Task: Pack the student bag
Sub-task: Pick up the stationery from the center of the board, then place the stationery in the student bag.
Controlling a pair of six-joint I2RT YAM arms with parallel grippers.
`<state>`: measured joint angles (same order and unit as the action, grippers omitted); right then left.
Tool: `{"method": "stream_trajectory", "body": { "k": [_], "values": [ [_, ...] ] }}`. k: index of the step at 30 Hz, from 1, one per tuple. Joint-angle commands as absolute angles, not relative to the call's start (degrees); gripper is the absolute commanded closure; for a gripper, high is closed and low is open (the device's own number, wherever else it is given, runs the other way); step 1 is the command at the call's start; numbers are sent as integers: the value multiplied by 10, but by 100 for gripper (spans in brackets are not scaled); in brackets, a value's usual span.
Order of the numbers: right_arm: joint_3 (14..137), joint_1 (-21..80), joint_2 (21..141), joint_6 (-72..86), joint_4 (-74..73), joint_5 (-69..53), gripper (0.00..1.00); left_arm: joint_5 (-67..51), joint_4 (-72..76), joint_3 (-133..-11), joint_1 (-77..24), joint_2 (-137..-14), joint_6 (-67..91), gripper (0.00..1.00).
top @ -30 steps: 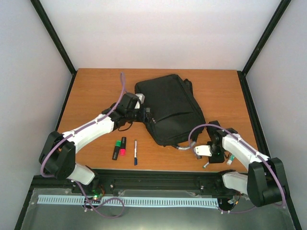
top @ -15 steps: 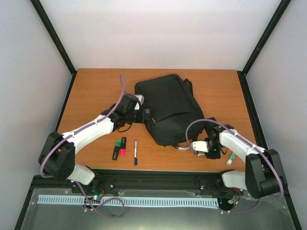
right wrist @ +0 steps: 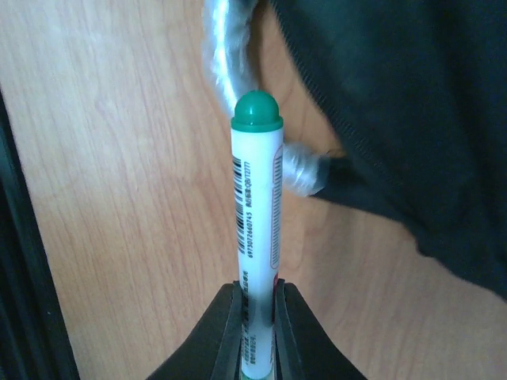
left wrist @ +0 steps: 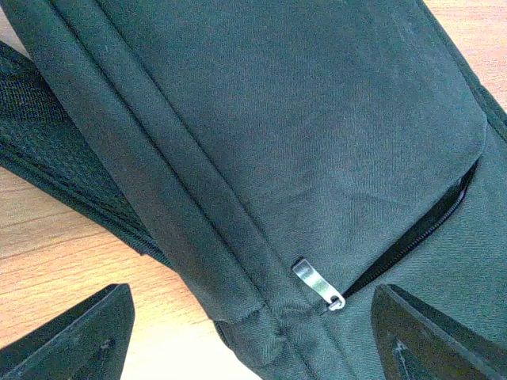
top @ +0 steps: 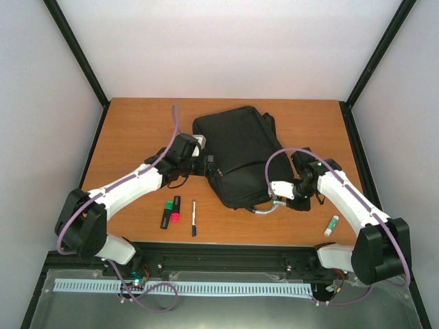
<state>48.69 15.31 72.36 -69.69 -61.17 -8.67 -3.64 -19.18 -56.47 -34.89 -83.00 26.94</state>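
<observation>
The student bag [top: 243,154] is a large black backpack lying flat mid-table, its front pocket zipper partly open. My left gripper [top: 209,166] hovers open over the bag's left edge. In the left wrist view its fingers [left wrist: 75,340] straddle the silver zipper pull [left wrist: 318,283] and the seam. My right gripper [right wrist: 257,317] is shut on a white marker with a green cap [right wrist: 257,198]. It holds the marker above the wood just off the bag's near right corner [top: 285,194].
A green and a red highlighter [top: 170,211] and a white pen with a dark blue cap lie near the front edge on the left. A white stick with a green end [top: 333,225] lies at the front right. A clear ribbed tube [top: 264,209] curls from the bag's near corner.
The right gripper closed on the white marker and carried it from the front edge up and left toward the bag's corner. The left arm stayed still.
</observation>
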Motion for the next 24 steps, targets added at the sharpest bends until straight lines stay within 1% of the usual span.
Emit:
{"method": "stream_trajectory", "body": {
  "k": [1, 5, 11, 18, 24],
  "values": [
    [549, 160, 717, -670, -677, -159, 97, -26, -204, -593, -352, -830, 265, 16],
    [599, 159, 744, -612, -678, -201, 97, -26, -200, -594, -352, -827, 270, 17],
    [660, 159, 827, -505, -660, -236, 97, -28, -198, -598, -352, -832, 274, 17],
    [701, 160, 908, -380, -604, -226, 97, -41, -185, -585, -352, -832, 287, 17],
    [759, 160, 989, -310, -603, -207, 97, -55, -171, -572, -352, -840, 297, 18]
  ]
}}
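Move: The green-capped marker is already pinched in the right hand. The bag's front pocket opening, where it seems headed, lies about 15 cm ahead of that hand, 14 cm to its left and 3 cm lower. The bag handle is some 9 cm left and 2 cm ahead, 6 cm below; the glue stick is 10 cm right and 3 cm back, on the table. From the left hand the opening is roughly 11 cm right, 2 cm ahead, 9 cm down. The green-capped marker stays pinched near one end as the right hand carries it off the bare table by the handle and over the bag's near right part, towards the pocket opening. The hand first rises about 5 cm while going left, then swings forward and left, sinking some 3 cm again, about 9 cm forward overall. The wrist turns roughly 30 degrees clockwise, and the fingertips tip a little left and back. ##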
